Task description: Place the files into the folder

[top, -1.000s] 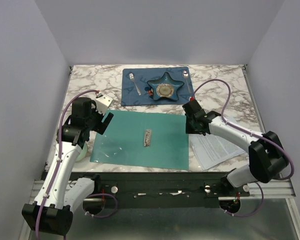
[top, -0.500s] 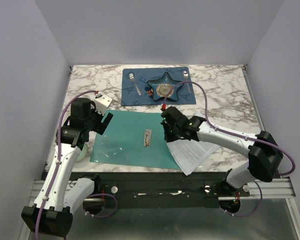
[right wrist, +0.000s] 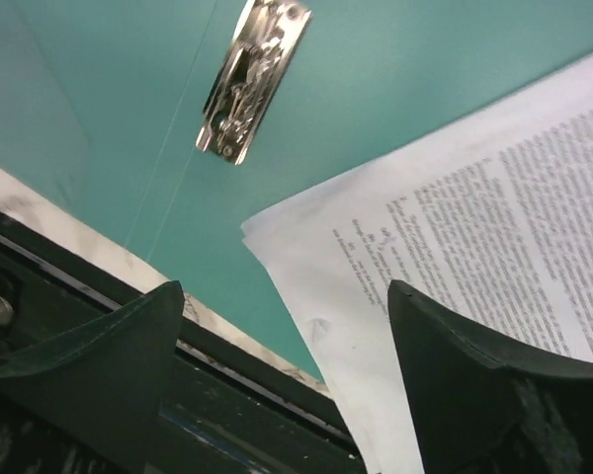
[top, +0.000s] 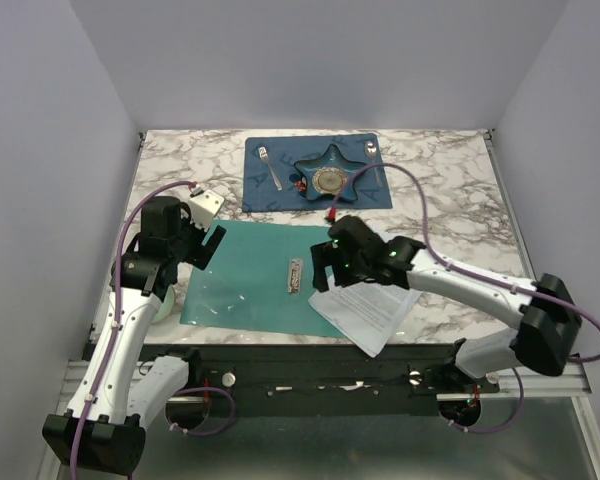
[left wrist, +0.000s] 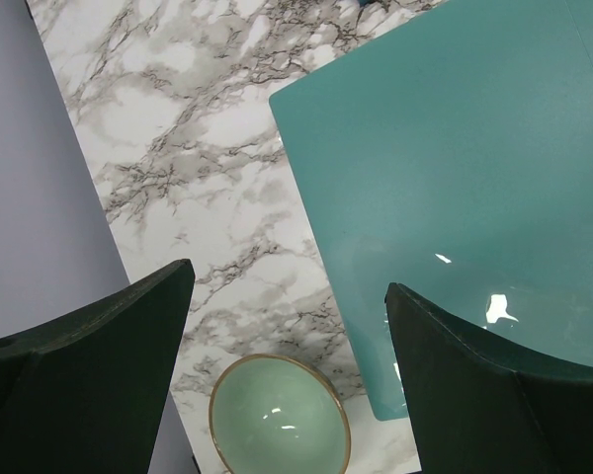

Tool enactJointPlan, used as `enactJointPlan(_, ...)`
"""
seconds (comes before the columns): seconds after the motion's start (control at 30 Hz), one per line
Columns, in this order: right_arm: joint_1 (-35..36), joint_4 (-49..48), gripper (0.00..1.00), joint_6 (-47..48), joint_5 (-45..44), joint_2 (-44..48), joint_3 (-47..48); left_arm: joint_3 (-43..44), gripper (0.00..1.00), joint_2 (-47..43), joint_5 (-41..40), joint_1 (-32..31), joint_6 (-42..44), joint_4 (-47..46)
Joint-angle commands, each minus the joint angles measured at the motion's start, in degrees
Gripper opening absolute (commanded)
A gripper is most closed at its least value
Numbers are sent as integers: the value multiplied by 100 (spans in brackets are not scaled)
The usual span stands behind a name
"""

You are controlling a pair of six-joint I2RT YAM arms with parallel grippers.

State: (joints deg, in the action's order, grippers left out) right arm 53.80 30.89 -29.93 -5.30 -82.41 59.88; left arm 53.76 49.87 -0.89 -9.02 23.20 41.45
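The teal folder point(top: 245, 285) lies open and flat at the table's near middle, its silver clip point(top: 296, 275) at the spine. The files point(top: 372, 312), white printed sheets, lie askew over the folder's right part, one corner past the table's front edge. My right gripper point(top: 323, 272) hovers over their left corner, open with nothing between its fingers. In the right wrist view the files point(right wrist: 494, 227) lie flat on the folder point(right wrist: 376, 79) below the open gripper point(right wrist: 287, 326), the clip point(right wrist: 254, 79) beyond. My left gripper point(top: 212, 247) is open above the folder's left edge point(left wrist: 455, 168).
A dark blue placemat point(top: 270, 190) at the back holds a star dish point(top: 330, 178), a fork and a spoon. A pale green bowl point(left wrist: 277, 420) stands left of the folder, under my left gripper point(left wrist: 289, 326).
My right gripper pulled the files leftward from the table's right side onto the folder, then opened and let them go. The left arm has not moved.
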Motion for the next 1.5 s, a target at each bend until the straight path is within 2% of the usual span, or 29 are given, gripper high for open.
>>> enactJointPlan(0.0,-1220,742,86,-1092,-429,1024,-563,135,94,-47,-105,-21,132,56)
enactJointPlan(0.1,-2240,918,76,-1489,-296,1664,-1282,161,94,-47,-87,-30,158,73)
enactJointPlan(0.17,-2723,979,76,-1568,-287,1947,-1530,188,94,-47,-79,-30,158,100)
enactJointPlan(0.4,-3481,1252,76,-1648,-306,2063,-1901,223,94,41,-26,-30,150,100)
enactJointPlan(0.7,-3622,1235,73,-1858,-340,1711,-2015,223,94,-3,-114,-30,255,126)
enactJointPlan(1.03,-3622,1173,70,-2543,-472,1641,-2331,293,94,49,-87,-30,272,118)
enactJointPlan(1.27,-3622,1015,68,-2570,-577,1465,-2358,285,94,14,-131,-30,308,135)
enactJointPlan(1.47,-3622,909,63,-2509,-446,1403,-2358,223,94,-12,-131,-30,325,126)
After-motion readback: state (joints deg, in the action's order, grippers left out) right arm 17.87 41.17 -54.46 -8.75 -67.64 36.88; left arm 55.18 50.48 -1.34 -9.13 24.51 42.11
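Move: The open right hand hangs about 10 cm above the table, just clear of the papers. Their middle lies some 11 cm to its right, level with it fore and aft, and their right-hand edge about 20 cm to its right. The folder's metal clip is roughly 8 cm to its left and 3 cm ahead. From the idle left hand the papers lie about 40 cm to the right, 6 cm back and 20 cm below. No touch to be seen: the right hand leaves the papers' left end and swings some 21 cm right across them to their right-hand edge, bowing about 5 cm forward and slightly up at first, then back and down to finish about 8 cm lower. It turns clockwise some 60 degrees, tips further downward, and the fingers partly narrow, ending astride the edge. ##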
